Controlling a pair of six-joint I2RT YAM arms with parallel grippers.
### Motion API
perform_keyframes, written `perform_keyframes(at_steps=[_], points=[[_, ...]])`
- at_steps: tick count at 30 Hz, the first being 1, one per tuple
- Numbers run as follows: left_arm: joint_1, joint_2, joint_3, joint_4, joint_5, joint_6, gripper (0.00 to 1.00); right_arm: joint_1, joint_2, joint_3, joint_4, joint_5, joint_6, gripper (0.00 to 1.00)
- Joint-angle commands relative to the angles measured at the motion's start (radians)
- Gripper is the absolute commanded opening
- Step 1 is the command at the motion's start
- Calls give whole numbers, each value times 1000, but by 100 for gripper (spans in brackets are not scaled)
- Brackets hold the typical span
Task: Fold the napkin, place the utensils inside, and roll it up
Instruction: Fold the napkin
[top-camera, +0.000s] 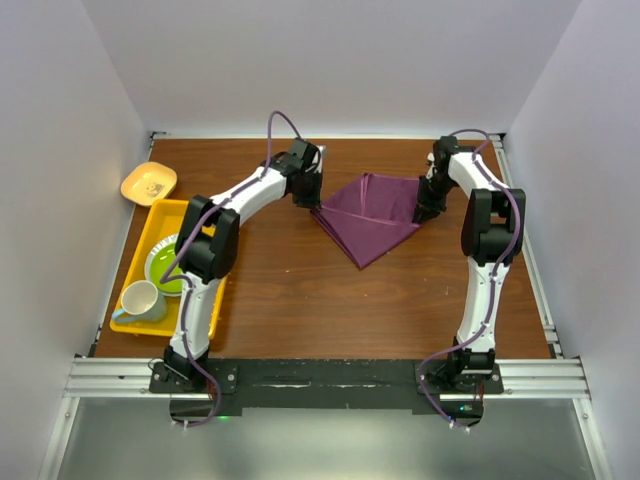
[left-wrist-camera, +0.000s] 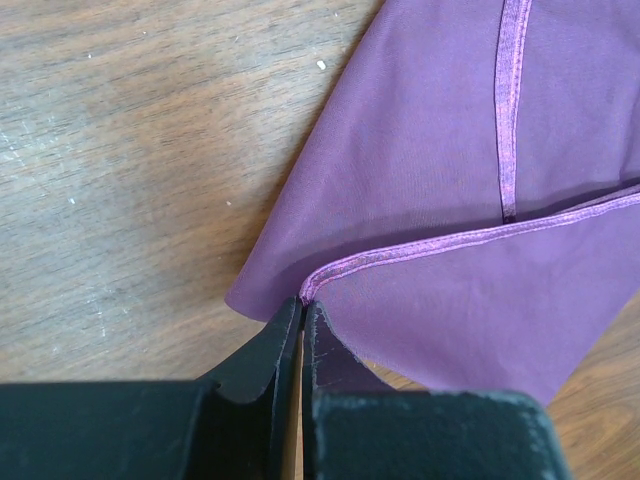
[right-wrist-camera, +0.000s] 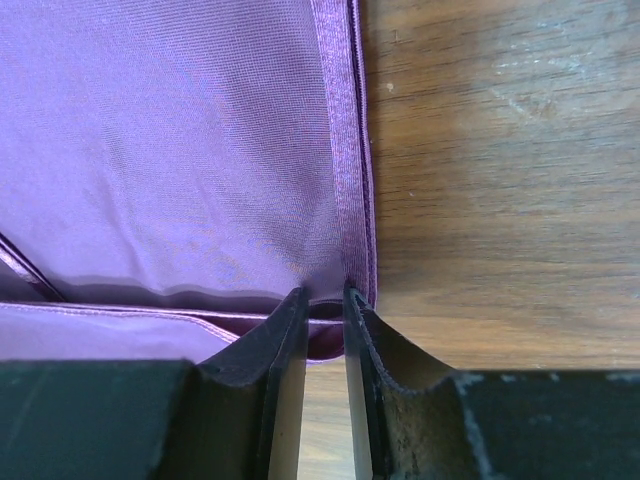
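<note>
The plum-purple napkin (top-camera: 370, 215) lies folded into a rough five-sided shape on the far middle of the wooden table. My left gripper (top-camera: 312, 200) is at its left corner. In the left wrist view the gripper (left-wrist-camera: 302, 302) is shut on the napkin's (left-wrist-camera: 450, 150) hemmed corner. My right gripper (top-camera: 427, 210) is at the napkin's right corner. In the right wrist view its jaws (right-wrist-camera: 325, 292) stand a narrow gap apart, open, with the napkin's (right-wrist-camera: 180, 150) layered hem edge between the tips. I cannot make out the utensils in any view.
A yellow tray (top-camera: 170, 206) at the left holds a green plate (top-camera: 165, 262) and a pale cup (top-camera: 140, 300). A small yellow dish (top-camera: 148, 183) sits behind the tray. White walls close in the table on three sides.
</note>
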Motion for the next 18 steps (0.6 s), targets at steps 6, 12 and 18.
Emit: perform_keyframes(at_steps=[6, 12, 18], points=[[10, -10, 110, -82, -53, 3, 23, -1, -102, 51, -25, 81, -44, 37], [10, -142, 61, -118, -121, -28, 52, 18, -263, 9, 2, 173, -29, 59], [12, -338, -93, -133, -109, -40, 66, 192, -412, -64, 44, 325, -159, 73]])
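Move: At the left fingertips is the pinched left end of the fold; the napkin's middle lies about 12 cm right of that hand, 2 cm back and just below, its near point some 10 cm right and 15 cm back. The yellow bin is about 31 cm left, 15 cm back. From the right hand, at the fold's other end, the napkin's middle is 11 cm left, level, and its far right corner 10 cm straight ahead. Letting go of the fold's left end, the left fingers spread from almost shut to about two-thirds open, and the hand rises some 6 cm, drifting left off the napkin. The right hand, a quarter open around the fold's right end, also spreads wide and climbs faster, nearly 12 cm almost straight up, its fingers swinging forward and rightward by about 20 degrees. ##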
